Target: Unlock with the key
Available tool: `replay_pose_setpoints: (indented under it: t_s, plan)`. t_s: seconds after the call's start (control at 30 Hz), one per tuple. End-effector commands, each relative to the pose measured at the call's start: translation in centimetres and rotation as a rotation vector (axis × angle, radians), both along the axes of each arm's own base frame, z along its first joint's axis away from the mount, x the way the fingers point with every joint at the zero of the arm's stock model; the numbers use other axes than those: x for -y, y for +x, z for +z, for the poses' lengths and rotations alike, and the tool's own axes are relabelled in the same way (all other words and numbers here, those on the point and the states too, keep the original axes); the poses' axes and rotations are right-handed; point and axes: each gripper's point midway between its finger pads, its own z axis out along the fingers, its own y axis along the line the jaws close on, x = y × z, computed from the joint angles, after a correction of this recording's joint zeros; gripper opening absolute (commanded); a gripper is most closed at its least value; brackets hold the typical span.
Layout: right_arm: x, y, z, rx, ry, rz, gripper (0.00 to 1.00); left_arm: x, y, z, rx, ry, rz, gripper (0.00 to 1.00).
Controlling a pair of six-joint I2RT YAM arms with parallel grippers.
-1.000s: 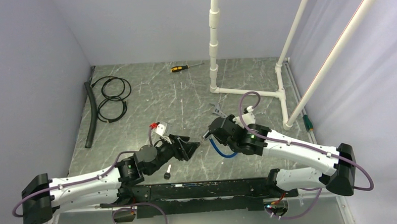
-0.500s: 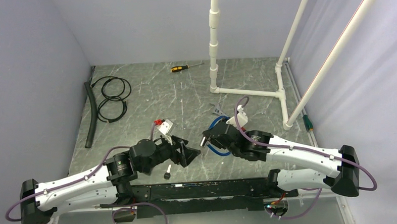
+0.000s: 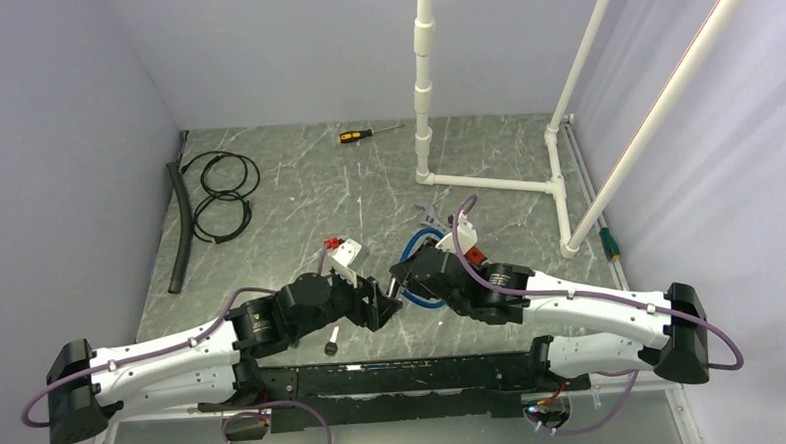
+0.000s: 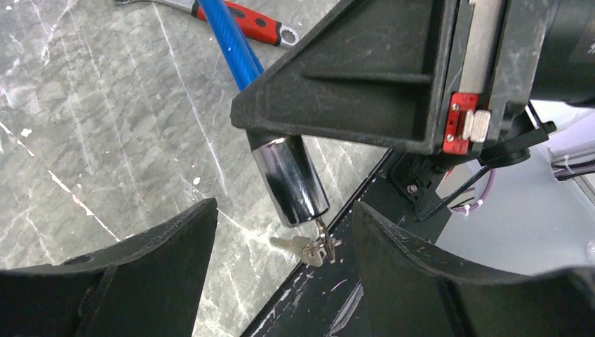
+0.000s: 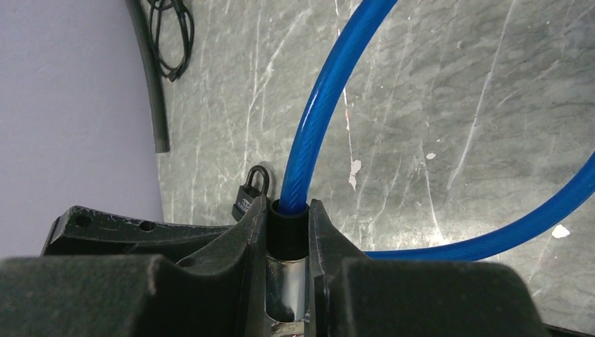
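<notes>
My right gripper [image 5: 288, 210] is shut on the chrome lock cylinder [image 5: 284, 281] of a blue cable lock [image 5: 330, 91], which it holds above the table. From the cylinder's lower end [image 4: 291, 179] a key [image 4: 321, 235] sticks out, and a second key [image 4: 295, 244] hangs from its ring. My left gripper [image 4: 284, 210] is open, one finger on each side of the cylinder's end and the keys, touching neither. From above, the left gripper [image 3: 378, 305] and right gripper [image 3: 400, 279] sit nearly tip to tip.
A small black padlock [image 3: 331, 342] lies on the table by the left arm. A red-handled wrench [image 4: 245, 17] lies beyond the lock. Farther off are a screwdriver [image 3: 367, 133], coiled black cables [image 3: 222, 189], a black hose [image 3: 179, 226] and a white pipe frame [image 3: 487, 183].
My left gripper has moved slightly nearer, up to the lock's key end, with its jaws a little wider. My right gripper has carried the lock left and nearer, towards it.
</notes>
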Motion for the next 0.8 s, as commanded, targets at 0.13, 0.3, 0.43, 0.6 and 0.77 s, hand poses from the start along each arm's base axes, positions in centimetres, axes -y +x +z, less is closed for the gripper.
replay_pose_setpoints:
  t_s: [0.13,0.3,0.43,0.6,0.77]
  plan:
    - [-1.6,-0.2,1.2,0.053,0.043,0.040,0.00,1.3,1.1,1.8,0.013,-0.105,0.044,0.70]
    - [-1.7,-0.4,0.8,0.042,0.050,0.043,0.00,1.5,1.1,0.9,-0.003,-0.083,0.045,0.47]
    - [-1.3,-0.3,0.9,0.045,0.054,0.031,0.00,1.7,1.2,0.2,-0.019,-0.071,0.048,0.36]
    - [-1.3,-0.4,1.2,0.055,0.071,0.041,0.00,1.7,0.9,-0.5,-0.041,-0.068,0.044,0.20]
    - [-1.0,-0.4,1.5,0.084,0.084,0.048,0.22,1.7,0.6,-0.4,-0.046,-0.099,0.031,0.00]
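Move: The cable lock's metal barrel, its collar still gripped by the right fingers, lies about 3 cm ahead of the left hand, 2 cm to its right and nearly level. The lock's key hangs at the barrel's near end, some 3 cm right of the left hand; the blue cable loop lies roughly 8 cm ahead and 9 cm right. From the right hand the barrel's middle is about 3 cm back and 1 cm left. Ease the open left gripper right and forward, rising slightly and then sinking, to straddle the lock's barrel, and close the fingers to about half their gap so they pinch it just above the key. Meanwhile keep the right grip on the collar and bring that hand down about 2 cm, with a slight move back, carrying the lock in between the left fingers. ##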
